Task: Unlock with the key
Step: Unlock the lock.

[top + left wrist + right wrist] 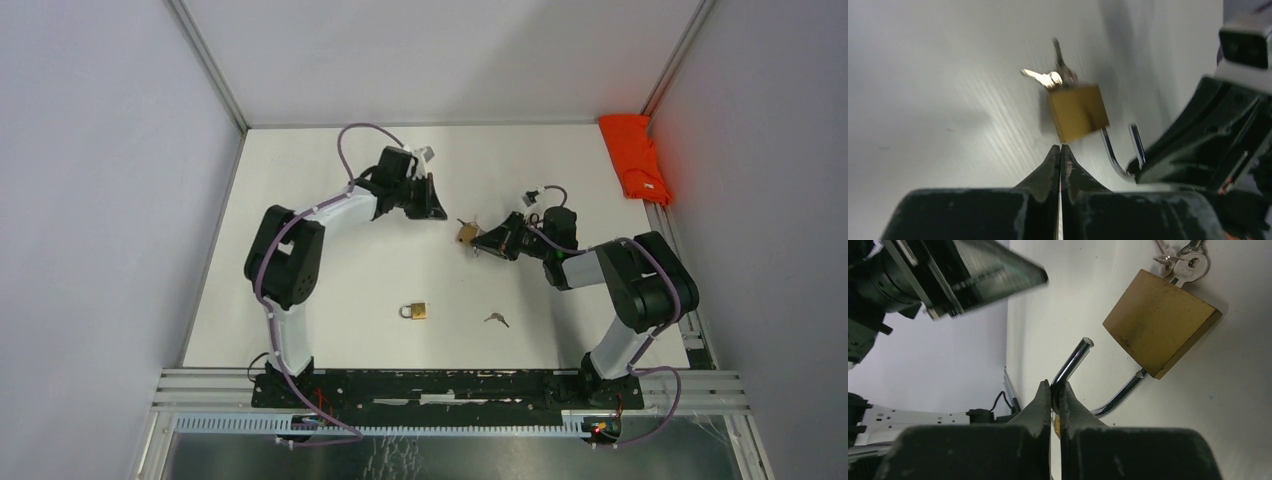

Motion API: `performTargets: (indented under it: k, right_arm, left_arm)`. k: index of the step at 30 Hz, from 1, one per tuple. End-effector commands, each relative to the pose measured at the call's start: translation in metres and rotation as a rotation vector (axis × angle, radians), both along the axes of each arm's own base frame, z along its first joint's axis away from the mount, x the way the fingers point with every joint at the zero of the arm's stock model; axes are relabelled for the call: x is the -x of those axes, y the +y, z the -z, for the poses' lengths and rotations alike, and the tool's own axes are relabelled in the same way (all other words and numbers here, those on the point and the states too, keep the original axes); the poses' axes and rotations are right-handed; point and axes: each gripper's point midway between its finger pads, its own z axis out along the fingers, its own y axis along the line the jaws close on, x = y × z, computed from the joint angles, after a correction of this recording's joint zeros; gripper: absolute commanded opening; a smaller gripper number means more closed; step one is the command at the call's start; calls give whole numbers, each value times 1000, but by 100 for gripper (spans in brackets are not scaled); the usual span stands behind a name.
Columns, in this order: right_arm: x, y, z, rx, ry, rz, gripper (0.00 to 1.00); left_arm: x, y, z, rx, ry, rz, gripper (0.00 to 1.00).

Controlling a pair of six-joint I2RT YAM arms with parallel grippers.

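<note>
A brass padlock point(467, 234) hangs above the middle of the table, its steel shackle point(1075, 362) swung open with one end free. My right gripper point(1057, 390) is shut on the bend of that shackle, with the brass body point(1160, 322) out beyond the fingertips. A key point(1188, 265) on a ring sticks in the bottom of the body and shows blurred as the key point(1050, 78) in the left wrist view. My left gripper point(1061, 148) is shut and empty, its tips just short of the padlock point(1079, 112).
A second, closed padlock point(415, 311) lies on the table nearer the arm bases, with a loose key point(496, 319) to its right. An orange cloth point(633, 157) lies at the far right edge. White walls enclose the table.
</note>
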Motion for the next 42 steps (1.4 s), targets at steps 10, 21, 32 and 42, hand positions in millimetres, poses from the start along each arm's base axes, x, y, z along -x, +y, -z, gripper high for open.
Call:
performTargets:
  k: [10, 21, 32, 42]
  right_arm:
    - [-23, -15, 5, 132, -59, 47, 0]
    - [-26, -17, 0, 150, -90, 53, 0]
    - [-30, -25, -3, 221, -104, 79, 0]
    - [-33, -93, 23, 638, 14, 258, 0]
  left_arm:
    - [61, -85, 3, 340, 157, 220, 3]
    - [26, -109, 22, 384, 174, 167, 3]
    - [7, -115, 53, 371, 196, 102, 2]
    - [22, -102, 76, 303, 232, 94, 2]
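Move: The padlock body, hanging from its already open shackle, lies about 7 cm right of the empty left hand, 3 cm back and 5 cm lower; its keys are some 6 cm right of that hand, level fore and aft, 6 cm below. The right hand still pinches the shackle bend, with the body about 3 cm ahead, 4 cm left and slightly lower, and the keys 3 cm beyond the body. Shut left fingers swing back, then right about 11 cm and down to the lock body; right keeps the shackle. ##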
